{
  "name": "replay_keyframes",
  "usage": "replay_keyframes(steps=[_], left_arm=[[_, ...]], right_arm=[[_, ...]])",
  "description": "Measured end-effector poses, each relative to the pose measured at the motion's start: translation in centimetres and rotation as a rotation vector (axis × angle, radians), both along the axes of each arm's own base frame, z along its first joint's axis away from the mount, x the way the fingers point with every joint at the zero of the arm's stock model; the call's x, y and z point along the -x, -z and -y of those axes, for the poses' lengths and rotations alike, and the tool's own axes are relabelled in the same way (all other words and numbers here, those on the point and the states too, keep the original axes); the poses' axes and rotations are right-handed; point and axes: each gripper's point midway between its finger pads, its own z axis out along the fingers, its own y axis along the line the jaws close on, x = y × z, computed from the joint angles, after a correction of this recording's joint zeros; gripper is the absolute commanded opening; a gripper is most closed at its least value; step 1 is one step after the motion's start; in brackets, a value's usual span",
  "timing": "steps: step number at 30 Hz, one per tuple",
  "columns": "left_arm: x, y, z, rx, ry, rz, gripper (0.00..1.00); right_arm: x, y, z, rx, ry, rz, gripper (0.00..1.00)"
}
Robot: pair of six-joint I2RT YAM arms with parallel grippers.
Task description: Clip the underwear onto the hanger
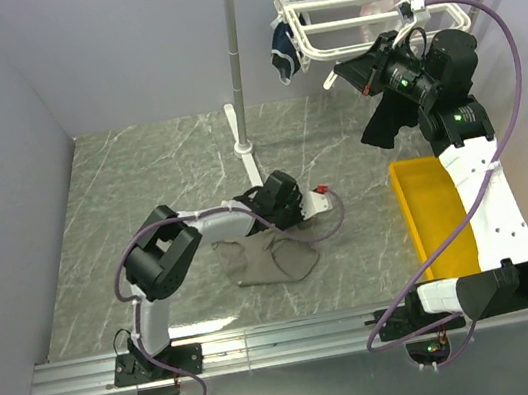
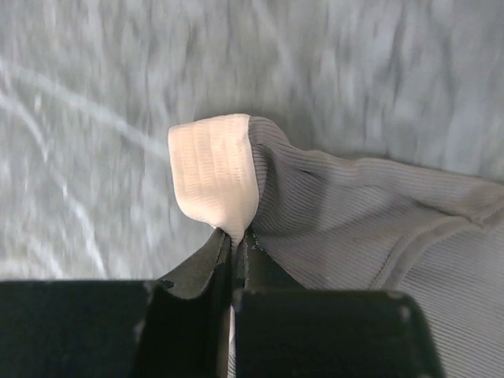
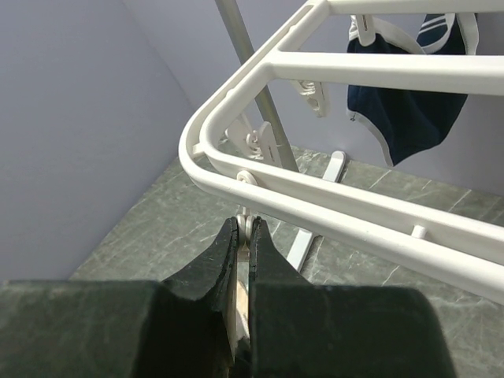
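The taupe underwear (image 1: pixel 272 259) lies crumpled on the marble table. My left gripper (image 2: pixel 239 235) is shut on its waistband, and a fold of beige waistband (image 2: pixel 214 169) sticks up from the fingertips, with ribbed taupe fabric (image 2: pixel 362 213) trailing right. In the top view that left gripper (image 1: pixel 281 203) sits at the garment's far edge. The white hanger (image 1: pixel 353 2) hangs from the rail at the back. My right gripper (image 3: pixel 245 225) is shut on a dangling white clip (image 3: pixel 245 272) just under the hanger's (image 3: pixel 315 203) corner bar. The top view has my right gripper (image 1: pixel 335 77) below the hanger's near-left corner.
Navy briefs (image 3: pixel 402 110) are clipped to the hanger's far side and show at its left end (image 1: pixel 282 52). A black garment (image 1: pixel 385 121) hangs under the right arm. A yellow bin (image 1: pixel 434 215) stands at right. The grey pole stand (image 1: pixel 236 80) rises behind the underwear.
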Motion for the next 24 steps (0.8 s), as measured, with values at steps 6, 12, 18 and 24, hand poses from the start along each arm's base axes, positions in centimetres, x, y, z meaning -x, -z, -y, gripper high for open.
replay_keyframes(steps=[6,12,18,24], left_arm=[[0.2,-2.3,-3.3,0.000,-0.026,0.150,0.00],[-1.4,-10.7,-3.0,0.144,-0.026,0.410,0.00],[-1.2,-17.1,-2.9,0.223,0.020,0.680,0.00],[-1.9,-21.0,-2.7,0.192,0.053,0.962,0.00]], right_arm=[[0.0,0.5,0.0,0.000,0.001,-0.010,0.00],[0.1,0.8,0.0,0.000,0.001,-0.019,0.00],[0.2,0.9,0.0,0.001,0.001,-0.022,0.00],[0.3,1.4,0.0,0.001,0.001,-0.031,0.00]])
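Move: The left hand already pinches the right end of the underwear's waistband, just above the table. The clip it is bound for is some 41 cm above it, about 6 cm ahead and 11 cm to its right, already between the right hand's fingers. The hanger's near-left corner is about 5 cm ahead of the clip, 5 cm left and slightly higher; the navy garment hangs about 16 cm ahead of the clip and 6 cm left. Left hand lifts the pinched waistband about 20 cm towards the clip, swinging its fingers forward some 55 degrees. ##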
